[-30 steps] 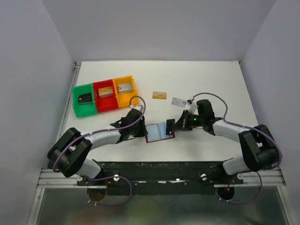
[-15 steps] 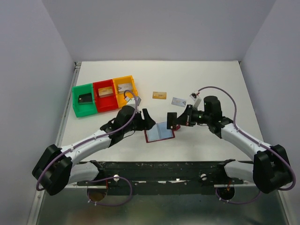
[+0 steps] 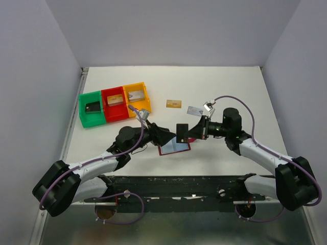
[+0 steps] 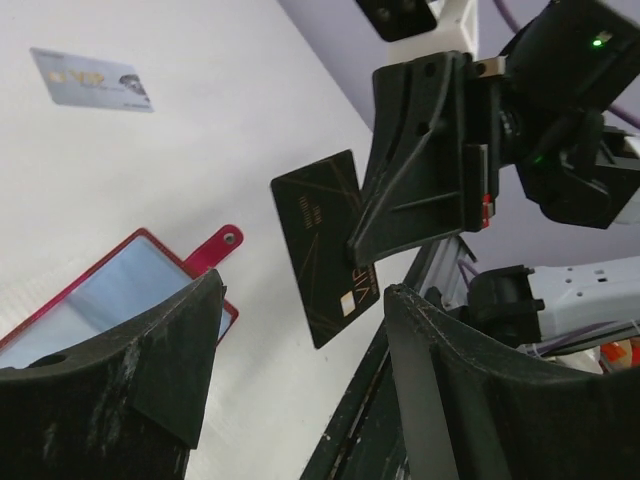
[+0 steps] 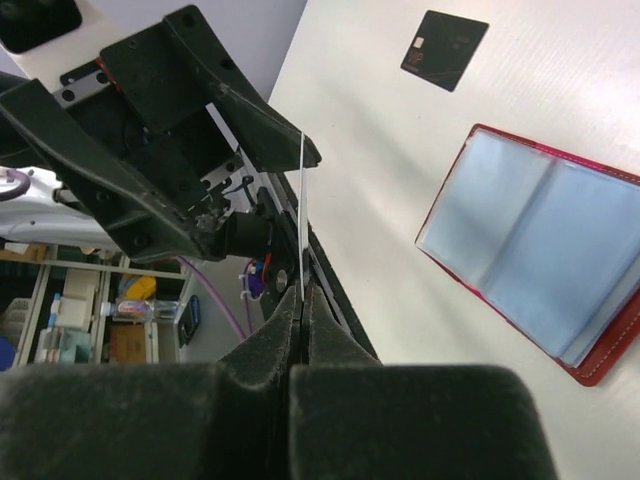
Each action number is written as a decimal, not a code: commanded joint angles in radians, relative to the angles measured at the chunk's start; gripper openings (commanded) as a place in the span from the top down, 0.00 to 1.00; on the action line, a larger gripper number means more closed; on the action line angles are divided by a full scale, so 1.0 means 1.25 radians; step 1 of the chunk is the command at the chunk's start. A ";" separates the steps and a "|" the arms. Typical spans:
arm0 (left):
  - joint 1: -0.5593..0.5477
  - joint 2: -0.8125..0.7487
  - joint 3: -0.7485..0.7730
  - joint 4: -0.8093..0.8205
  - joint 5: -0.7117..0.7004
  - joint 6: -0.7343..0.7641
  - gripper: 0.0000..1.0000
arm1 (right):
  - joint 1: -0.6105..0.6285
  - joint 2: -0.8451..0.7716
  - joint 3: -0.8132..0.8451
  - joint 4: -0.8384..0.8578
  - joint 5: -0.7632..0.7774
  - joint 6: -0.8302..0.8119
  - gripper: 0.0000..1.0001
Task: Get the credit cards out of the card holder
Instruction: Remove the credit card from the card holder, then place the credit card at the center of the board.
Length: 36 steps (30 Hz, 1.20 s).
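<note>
The maroon card holder (image 3: 174, 148) lies open on the table with its light blue pockets up, also seen in the left wrist view (image 4: 110, 300) and the right wrist view (image 5: 540, 265). Just above it my right gripper (image 3: 190, 131) is shut on a black credit card (image 3: 182, 131), held upright off the table (image 4: 325, 245) and seen edge-on in the right wrist view (image 5: 301, 200). My left gripper (image 3: 164, 136) is open, its fingers facing that card with a gap on each side. A gold card (image 3: 174, 103) and a silver card (image 3: 194, 110) lie flat further back.
Green (image 3: 94, 123), red (image 3: 116, 118) and yellow (image 3: 137, 87) trays stand at the back left, each with a card inside. Another black card (image 5: 445, 50) lies flat on the table beyond the holder. The table's dark front rail (image 3: 173, 181) runs close below the holder.
My left gripper let go of the holder's left edge, opened and lifted toward the card. The right gripper raised the black card and carried it leftward toward the left fingers.
</note>
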 commanded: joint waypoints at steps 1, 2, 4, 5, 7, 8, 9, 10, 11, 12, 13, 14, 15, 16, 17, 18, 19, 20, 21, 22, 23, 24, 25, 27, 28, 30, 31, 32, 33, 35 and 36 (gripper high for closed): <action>0.004 0.021 0.012 0.130 0.069 -0.009 0.25 | 0.019 0.004 0.026 0.046 -0.029 0.013 1.00; 0.003 0.022 0.011 0.138 0.072 -0.010 0.25 | 0.020 0.006 0.026 0.052 -0.027 0.015 1.00; 0.004 0.025 0.012 0.145 0.077 -0.009 0.26 | 0.026 0.007 0.020 0.073 -0.029 0.032 1.00; 0.003 0.026 0.014 0.145 0.080 -0.009 0.26 | 0.028 0.010 0.019 0.089 -0.031 0.039 1.00; 0.003 0.032 0.015 0.151 0.083 -0.009 0.27 | 0.033 0.018 0.012 0.129 -0.040 0.064 1.00; 0.004 0.034 0.015 0.157 0.089 -0.011 0.27 | 0.036 0.023 0.007 0.154 -0.042 0.080 1.00; 0.003 0.039 0.012 0.163 0.092 -0.013 0.28 | 0.038 0.028 0.005 0.178 -0.048 0.092 1.00; 0.004 0.043 0.015 0.168 0.097 -0.014 0.29 | 0.041 0.033 0.004 0.195 -0.053 0.107 1.00; 0.004 0.045 0.014 0.170 0.099 -0.016 0.29 | 0.043 0.040 0.002 0.219 -0.059 0.118 1.00; 0.003 0.048 0.015 0.170 0.100 -0.019 0.30 | 0.046 0.045 0.000 0.233 -0.063 0.127 1.00; 0.004 0.050 0.015 0.174 0.104 -0.019 0.32 | 0.048 0.052 0.002 0.247 -0.069 0.135 1.00; 0.003 0.053 0.015 0.179 0.107 -0.020 0.34 | 0.049 0.055 0.000 0.258 -0.072 0.142 1.00; 0.004 0.053 0.012 0.188 0.110 -0.021 0.37 | 0.052 0.059 0.000 0.268 -0.074 0.147 1.00; 0.003 0.054 0.014 0.193 0.113 -0.021 0.42 | 0.053 0.063 0.000 0.273 -0.077 0.151 1.00; 0.004 0.055 0.012 0.199 0.118 -0.021 0.47 | 0.055 0.064 -0.001 0.277 -0.079 0.152 1.00; 0.004 0.055 0.010 0.204 0.118 -0.021 0.53 | 0.057 0.066 0.000 0.278 -0.080 0.152 1.00; 0.004 0.055 0.009 0.206 0.119 -0.023 0.59 | 0.057 0.068 0.000 0.278 -0.081 0.153 1.00; 0.004 0.056 0.006 0.207 0.119 -0.023 0.65 | 0.058 0.068 0.002 0.278 -0.084 0.153 1.00; 0.003 0.055 0.007 0.209 0.120 -0.023 0.71 | 0.058 0.070 0.004 0.278 -0.086 0.151 1.00; 0.004 0.055 0.006 0.211 0.123 -0.020 0.77 | 0.059 0.069 0.004 0.274 -0.090 0.150 1.00; 0.004 0.055 0.006 0.211 0.125 -0.020 0.83 | 0.059 0.068 0.007 0.272 -0.092 0.146 1.00; 0.003 0.053 0.005 0.211 0.125 -0.020 0.92 | 0.059 0.064 0.010 0.260 -0.092 0.140 0.98; 0.003 0.050 0.004 0.209 0.125 -0.016 1.00 | 0.058 0.054 0.016 0.230 -0.083 0.127 0.88; 0.005 0.031 -0.002 0.190 0.123 -0.010 1.00 | 0.058 0.019 0.042 0.085 -0.042 0.052 0.63; 0.011 0.012 -0.002 0.171 0.129 -0.003 1.00 | 0.058 0.000 0.057 0.018 -0.015 0.013 0.56; 0.026 -0.024 -0.005 0.122 0.162 0.011 1.00 | 0.058 -0.032 0.091 -0.088 0.008 -0.043 0.49; 0.036 -0.044 -0.007 0.097 0.181 0.014 1.00 | 0.058 -0.043 0.114 -0.134 0.007 -0.066 0.47; 0.053 -0.067 -0.006 0.074 0.202 0.014 1.00 | 0.058 -0.055 0.140 -0.178 0.004 -0.105 0.46; 0.065 -0.088 0.001 0.032 0.232 0.020 1.00 | 0.059 -0.062 0.162 -0.229 -0.003 -0.135 0.45; 0.084 -0.118 0.045 -0.065 0.303 0.045 1.00 | 0.058 -0.072 0.206 -0.310 -0.016 -0.186 0.44; 0.087 -0.121 0.071 -0.114 0.347 0.061 1.00 | 0.058 -0.077 0.225 -0.338 -0.025 -0.207 0.44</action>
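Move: The black card, pinched in the right fingers, has its middle about 6 cm right and 2 cm ahead of the left hand's open fingers, level with them, and some 3 cm left and 2 cm ahead of the right hand. The card holder lies about 17 cm below the left hand, 4 cm right and 1 cm back; the silver card is some 19 cm ahead and 16 cm right of the left hand. Both rise about 5 cm, right carrying black card left into left fingers, which close before right opens. ##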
